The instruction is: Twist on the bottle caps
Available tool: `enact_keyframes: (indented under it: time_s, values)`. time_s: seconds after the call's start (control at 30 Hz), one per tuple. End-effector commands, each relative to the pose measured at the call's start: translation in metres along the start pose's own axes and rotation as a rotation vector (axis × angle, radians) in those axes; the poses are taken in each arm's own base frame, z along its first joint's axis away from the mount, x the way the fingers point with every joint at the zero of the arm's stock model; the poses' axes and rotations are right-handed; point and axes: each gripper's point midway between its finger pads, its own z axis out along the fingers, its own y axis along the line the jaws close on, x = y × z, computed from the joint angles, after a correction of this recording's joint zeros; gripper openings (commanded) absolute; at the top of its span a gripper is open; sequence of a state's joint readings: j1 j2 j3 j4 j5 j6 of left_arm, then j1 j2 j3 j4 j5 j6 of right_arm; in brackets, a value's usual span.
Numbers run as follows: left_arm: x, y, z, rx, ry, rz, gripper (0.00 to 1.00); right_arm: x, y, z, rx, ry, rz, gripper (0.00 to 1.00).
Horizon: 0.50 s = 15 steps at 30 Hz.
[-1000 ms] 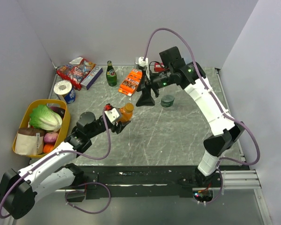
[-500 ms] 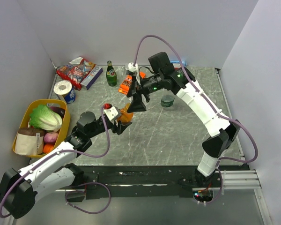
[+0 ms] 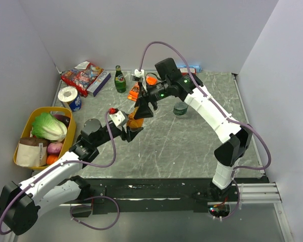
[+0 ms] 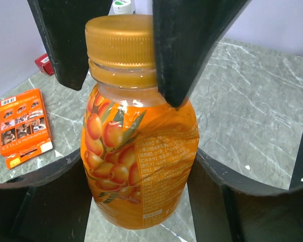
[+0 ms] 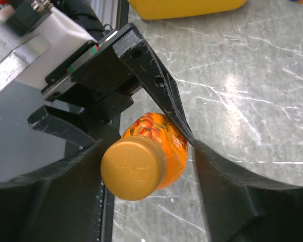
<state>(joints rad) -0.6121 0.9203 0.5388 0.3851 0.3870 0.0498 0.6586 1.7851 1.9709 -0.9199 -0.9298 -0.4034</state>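
Note:
My left gripper (image 4: 139,156) is shut on the body of the squat orange bottle (image 4: 136,166), holding it tilted above the table near the middle (image 3: 135,121). An orange-brown cap (image 4: 120,43) sits on its neck. My right gripper (image 5: 144,146) has come down over the top. Its black fingers (image 4: 184,50) stand on either side of the cap (image 5: 133,174), open, with a gap showing on one side. The stubby dark grey-green bottle (image 3: 180,108) stands alone on the table to the right, behind the right arm.
A tall green glass bottle (image 3: 120,79) and an orange packet (image 4: 24,126) are at the back. Snack bags (image 3: 82,74) and a paper roll (image 3: 68,95) lie at the back left. A yellow basket (image 3: 26,130) of vegetables sits at the left edge.
My right arm has swung left and forward from the back of the table, and its fingers now straddle the orange bottle's cap. The left arm holds the bottle in nearly the same place.

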Motion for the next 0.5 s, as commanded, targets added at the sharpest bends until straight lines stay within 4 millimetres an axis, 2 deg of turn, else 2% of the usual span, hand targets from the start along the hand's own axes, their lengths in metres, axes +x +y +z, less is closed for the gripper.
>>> enact_keyframes:
  time_s: [0.0,0.03,0.07,0.1,0.13,0.2,0.23,0.3,0.37,0.4,0.47]
  values:
    - [-0.037,0.005,0.003,-0.014,-0.102,0.009,0.01,-0.011,-0.005,0.006,-0.012,-0.040,-0.008,0.67]
    - [-0.036,0.005,0.004,-0.014,-0.100,0.008,0.01,-0.010,-0.005,0.006,-0.013,-0.041,-0.008,0.57]
    - [-0.034,0.004,0.004,-0.008,-0.097,0.009,0.03,-0.011,-0.006,0.006,-0.012,-0.045,-0.014,0.52]
    - [-0.031,0.005,0.004,-0.013,-0.086,0.005,0.33,-0.012,-0.006,0.007,-0.009,-0.045,-0.015,0.47]
    - [-0.028,0.006,0.005,-0.020,-0.078,0.001,0.55,-0.011,-0.009,0.007,0.006,-0.039,-0.026,0.40]
    - [-0.017,0.011,0.003,-0.055,-0.048,-0.009,0.96,-0.007,-0.024,0.005,0.084,-0.014,-0.047,0.36]
    - [-0.003,0.013,0.002,-0.066,0.007,-0.028,0.96,-0.006,-0.030,0.004,0.108,-0.003,-0.074,0.33]
    - [0.013,0.018,-0.002,-0.110,0.073,-0.057,0.96,0.002,-0.047,0.004,0.176,0.029,-0.099,0.33]
    - [0.028,0.016,-0.011,-0.131,0.135,-0.120,0.96,0.006,-0.057,0.001,0.217,0.039,-0.145,0.33]
    - [0.036,0.019,-0.019,-0.171,0.149,-0.138,0.96,0.020,-0.065,0.004,0.242,0.065,-0.136,0.33]
    - [0.053,0.019,-0.030,-0.200,0.198,-0.181,0.96,0.024,-0.077,0.006,0.274,0.065,-0.170,0.33]
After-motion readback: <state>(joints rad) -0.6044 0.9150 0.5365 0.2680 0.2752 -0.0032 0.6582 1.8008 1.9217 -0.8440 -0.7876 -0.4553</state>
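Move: The bottle's cap sits between the right hand's parted fingers, about 1 cm back and 1 cm to the left of their midpoint. From the right hand, the glass jar stands some 18 cm to the right and 4 cm ahead, and the orange box lies straight ahead about 13 cm, both roughly 20 cm lower. The left hand still grips the bottle's body, with the cap about 6 cm above it, 3 cm ahead and 1 cm right. Right fingers pinch the cap, carrying it about 4 cm forward and down; the left lets go and sinks. ##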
